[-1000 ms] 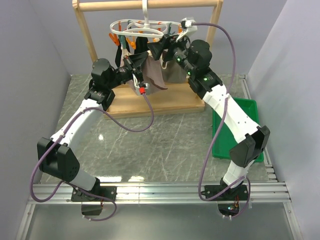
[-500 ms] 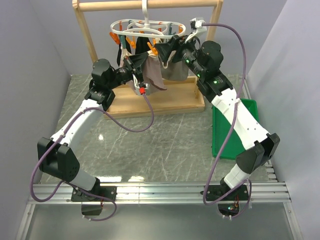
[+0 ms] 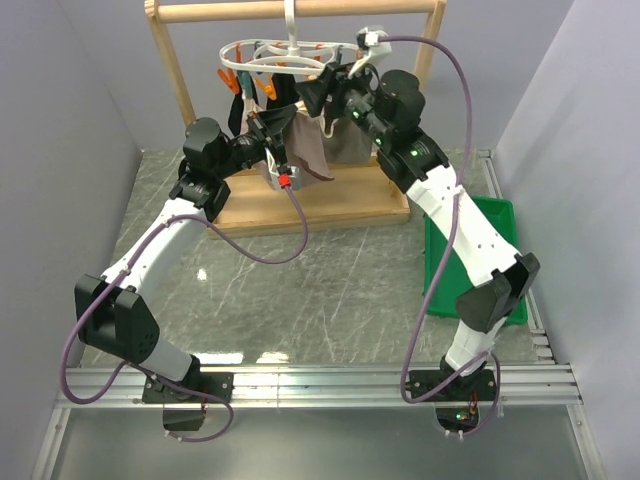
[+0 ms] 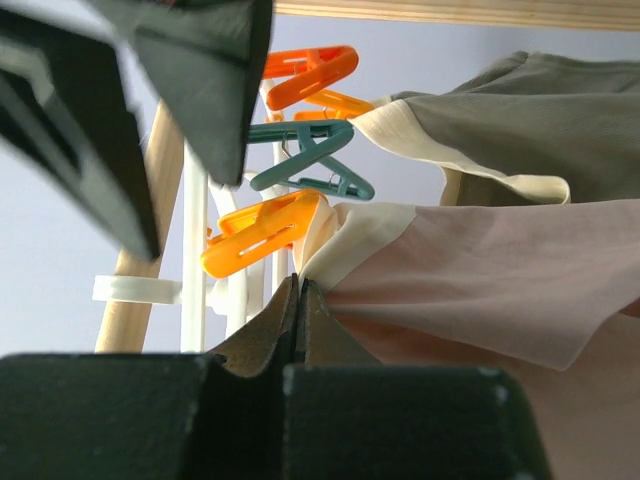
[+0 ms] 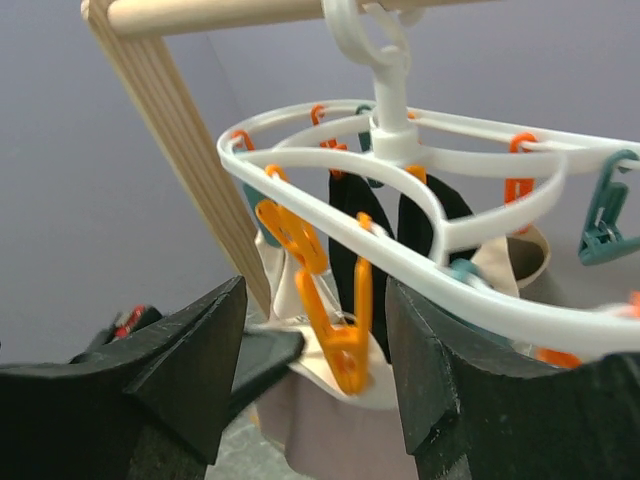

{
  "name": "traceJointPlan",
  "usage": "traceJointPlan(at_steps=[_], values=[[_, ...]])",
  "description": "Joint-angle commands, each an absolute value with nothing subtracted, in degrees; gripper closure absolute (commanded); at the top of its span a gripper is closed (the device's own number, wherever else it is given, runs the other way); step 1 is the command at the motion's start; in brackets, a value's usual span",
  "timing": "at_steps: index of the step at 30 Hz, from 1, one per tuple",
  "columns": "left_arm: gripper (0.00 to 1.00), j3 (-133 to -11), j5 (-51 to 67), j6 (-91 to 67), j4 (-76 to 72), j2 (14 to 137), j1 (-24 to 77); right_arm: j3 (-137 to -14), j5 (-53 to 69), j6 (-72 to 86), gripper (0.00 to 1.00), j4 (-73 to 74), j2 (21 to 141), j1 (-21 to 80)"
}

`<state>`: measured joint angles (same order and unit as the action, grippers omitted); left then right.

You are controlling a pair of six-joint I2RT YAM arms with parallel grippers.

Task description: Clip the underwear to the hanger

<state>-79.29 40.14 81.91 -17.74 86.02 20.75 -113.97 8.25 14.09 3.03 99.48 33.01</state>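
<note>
The pink-beige underwear [image 3: 305,148] hangs below the white oval hanger [image 3: 285,52] on the wooden rack. My left gripper [image 3: 272,125] is shut on the edge of its cream waistband; in the left wrist view the fingertips [image 4: 297,285] pinch the fabric [image 4: 480,280] just under an orange peg [image 4: 255,235]. My right gripper [image 3: 318,95] is at the hanger's front rim. In the right wrist view it [image 5: 315,300] stands open either side of an orange peg [image 5: 345,340] without touching it. That peg's lower end lies against the underwear's waistband [image 5: 340,430] below the hanger ring [image 5: 440,160].
The tall wooden rack [image 3: 180,70] stands on a wooden base [image 3: 310,205]. A grey-taupe garment [image 3: 350,145] and a black garment [image 5: 355,230] also hang from the hanger. A green tray [image 3: 480,250] lies at the right, by the right arm.
The right arm moved a little to the right and back at the hanger's front rim, and its jaws have narrowed somewhat. The left arm has kept still, holding the waistband.
</note>
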Motion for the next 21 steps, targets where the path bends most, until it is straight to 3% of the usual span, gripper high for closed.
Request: traceJointPlan(at_steps=[1, 14, 21], values=[[1.0, -80.8, 41.0, 80.5, -19.1, 85.1, 20.7, -121.7, 2.3, 12.0, 0.36, 8.5, 101.8, 34.6], [1.0, -81.0, 41.1, 80.8, -19.2, 85.4, 20.7, -127.8, -0.8, 10.3, 0.38, 15.1, 106.1, 35.5], [1.0, -80.9, 41.2, 80.8, -18.7, 85.4, 20.7, -127.7, -0.3, 11.3, 0.64, 13.2, 106.6, 35.5]])
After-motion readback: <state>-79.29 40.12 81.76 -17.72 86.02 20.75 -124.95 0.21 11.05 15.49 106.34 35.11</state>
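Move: Between and just beyond the right gripper's open fingers is the target orange clip on the near rail, about 3 cm ahead, 1 cm left and 3 cm below. On that rail a teal clip hangs some 6 cm to the right of it, and a second orange clip about 9 cm to its left. The underwear's waistband, held in the left fingers, is 4 cm ahead, 4 left, 7 below. From the left hand the target clip lies 1 cm back, 3 right, 4 up. Bring the right gripper down about 3 cm and forward some 2 cm over the target orange clip, tipping the fingers slightly down and turning a little clockwise. At the end, close them from both sides to squeeze the clip's handles, to a bit over half their starting gap. Hold the left gripper still, fingers shut on the underwear's waistband under the clip. ##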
